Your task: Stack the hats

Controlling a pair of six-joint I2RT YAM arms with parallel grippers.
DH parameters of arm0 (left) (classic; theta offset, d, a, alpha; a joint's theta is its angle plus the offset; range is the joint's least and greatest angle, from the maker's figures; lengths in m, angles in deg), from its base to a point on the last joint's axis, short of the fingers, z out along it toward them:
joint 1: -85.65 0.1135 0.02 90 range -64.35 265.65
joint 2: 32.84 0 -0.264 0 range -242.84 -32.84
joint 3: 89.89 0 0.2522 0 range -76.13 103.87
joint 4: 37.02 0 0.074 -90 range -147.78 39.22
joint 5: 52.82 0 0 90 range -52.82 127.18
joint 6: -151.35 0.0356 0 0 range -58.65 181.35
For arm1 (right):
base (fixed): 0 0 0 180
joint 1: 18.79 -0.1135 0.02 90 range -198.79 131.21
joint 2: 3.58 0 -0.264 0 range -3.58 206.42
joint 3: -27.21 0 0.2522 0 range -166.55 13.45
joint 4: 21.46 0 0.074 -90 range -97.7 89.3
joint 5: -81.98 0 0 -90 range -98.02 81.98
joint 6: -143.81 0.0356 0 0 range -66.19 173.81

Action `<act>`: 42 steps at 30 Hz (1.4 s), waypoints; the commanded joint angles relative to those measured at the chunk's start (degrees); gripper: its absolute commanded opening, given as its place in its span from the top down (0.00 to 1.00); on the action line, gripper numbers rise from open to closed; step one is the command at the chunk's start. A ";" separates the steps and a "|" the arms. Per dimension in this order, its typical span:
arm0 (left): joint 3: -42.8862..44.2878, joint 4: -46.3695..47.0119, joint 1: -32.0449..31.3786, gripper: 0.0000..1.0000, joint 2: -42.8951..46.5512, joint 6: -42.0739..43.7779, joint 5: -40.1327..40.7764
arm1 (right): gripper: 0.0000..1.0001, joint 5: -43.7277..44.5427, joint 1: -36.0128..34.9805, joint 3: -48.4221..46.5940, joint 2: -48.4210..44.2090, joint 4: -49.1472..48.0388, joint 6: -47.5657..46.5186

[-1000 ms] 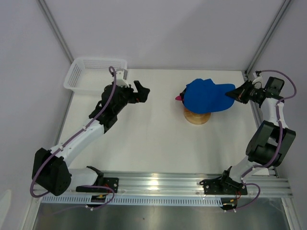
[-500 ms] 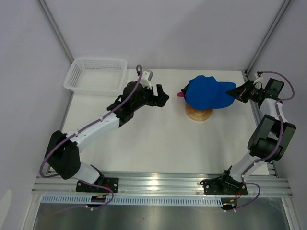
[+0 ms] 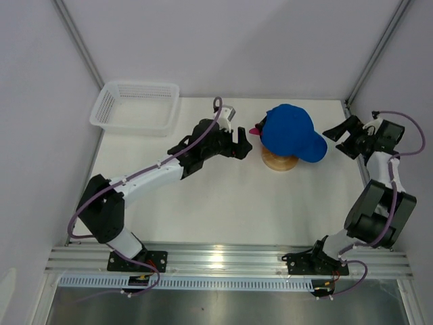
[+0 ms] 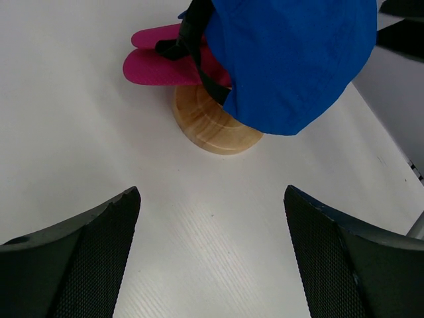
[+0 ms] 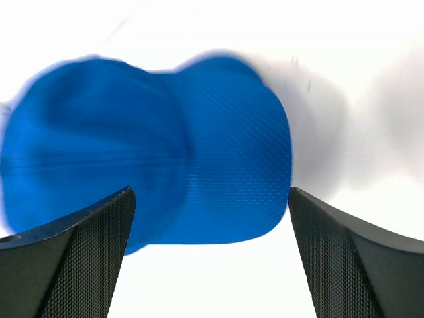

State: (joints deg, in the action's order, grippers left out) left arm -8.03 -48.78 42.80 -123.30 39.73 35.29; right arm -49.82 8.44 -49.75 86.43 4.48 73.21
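Observation:
A royal blue hat [image 3: 289, 131] sits on top of a stack on the round wooden stand [image 3: 279, 162], its brim pointing right. A magenta-pink brim [image 3: 255, 131] pokes out from under it on the left. My left gripper [image 3: 242, 143] is open and empty just left of the stand. In the left wrist view the blue hat [image 4: 291, 59], pink brims [image 4: 162, 66] and stand [image 4: 212, 129] lie ahead of the open left gripper [image 4: 212, 252]. My right gripper [image 3: 342, 135] is open, a little right of the brim. The right wrist view shows the blue hat [image 5: 152, 159] beyond the open gripper [image 5: 211, 218].
A white mesh basket [image 3: 135, 107] stands at the back left corner. Metal frame posts rise at the back corners, one close behind my right gripper. The table's right edge runs next to the right arm.
My left arm has swung right, up to the stand. My right gripper has let go of the blue hat's brim, opened and backed off right; the hat has settled on the stack.

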 commanded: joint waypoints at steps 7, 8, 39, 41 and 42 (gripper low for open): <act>2.66 0.90 -4.61 0.20 -5.60 -4.47 1.63 | 0.01 15.97 -5.16 -1.49 -18.99 -4.35 -1.56; 2.74 1.25 -4.78 0.25 -5.78 -4.74 1.63 | 0.00 15.61 -5.86 -0.36 -19.00 -5.93 -1.64; 13.12 0.82 1.01 0.65 -8.43 -2.81 -5.48 | 0.01 39.77 -38.27 12.22 -5.29 -24.40 17.33; 11.80 -0.85 1.54 0.66 -6.15 -1.06 -5.85 | 0.01 41.71 -40.66 14.14 -6.43 -24.84 21.90; 11.01 -1.99 1.80 0.66 -5.09 -0.35 -5.50 | 0.00 44.76 -43.45 14.77 -6.96 -25.19 23.13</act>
State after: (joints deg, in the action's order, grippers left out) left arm 4.71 -48.69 43.81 -133.42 36.65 31.14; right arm -10.43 -29.22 -38.90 80.16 -26.44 92.16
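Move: To the right hand's left by roughly 14 cm, some 4 cm farther out and about level with it, is the crown of the blue hat; its brim starts 5 cm to the left and 2 cm nearer the base, slightly lower. From the left hand the crown is about 13 cm right and 4 cm ahead, nearly level; the pink brim pokes out 3 cm right, 6 cm ahead, a bit lower, and the wooden base lies under the crown, 18 cm below the hand. Rising about 14 cm clear of the blue brim, the open right hand arcs forward and down to the crown's far right side, then sweeps some 11 cm left and slightly back, bearing on the cloth, fingers tipped up. The left hand sinks and narrows its fingers while going right towards the hat, then moves forward, up and back left, its tips against the crown's left side. ##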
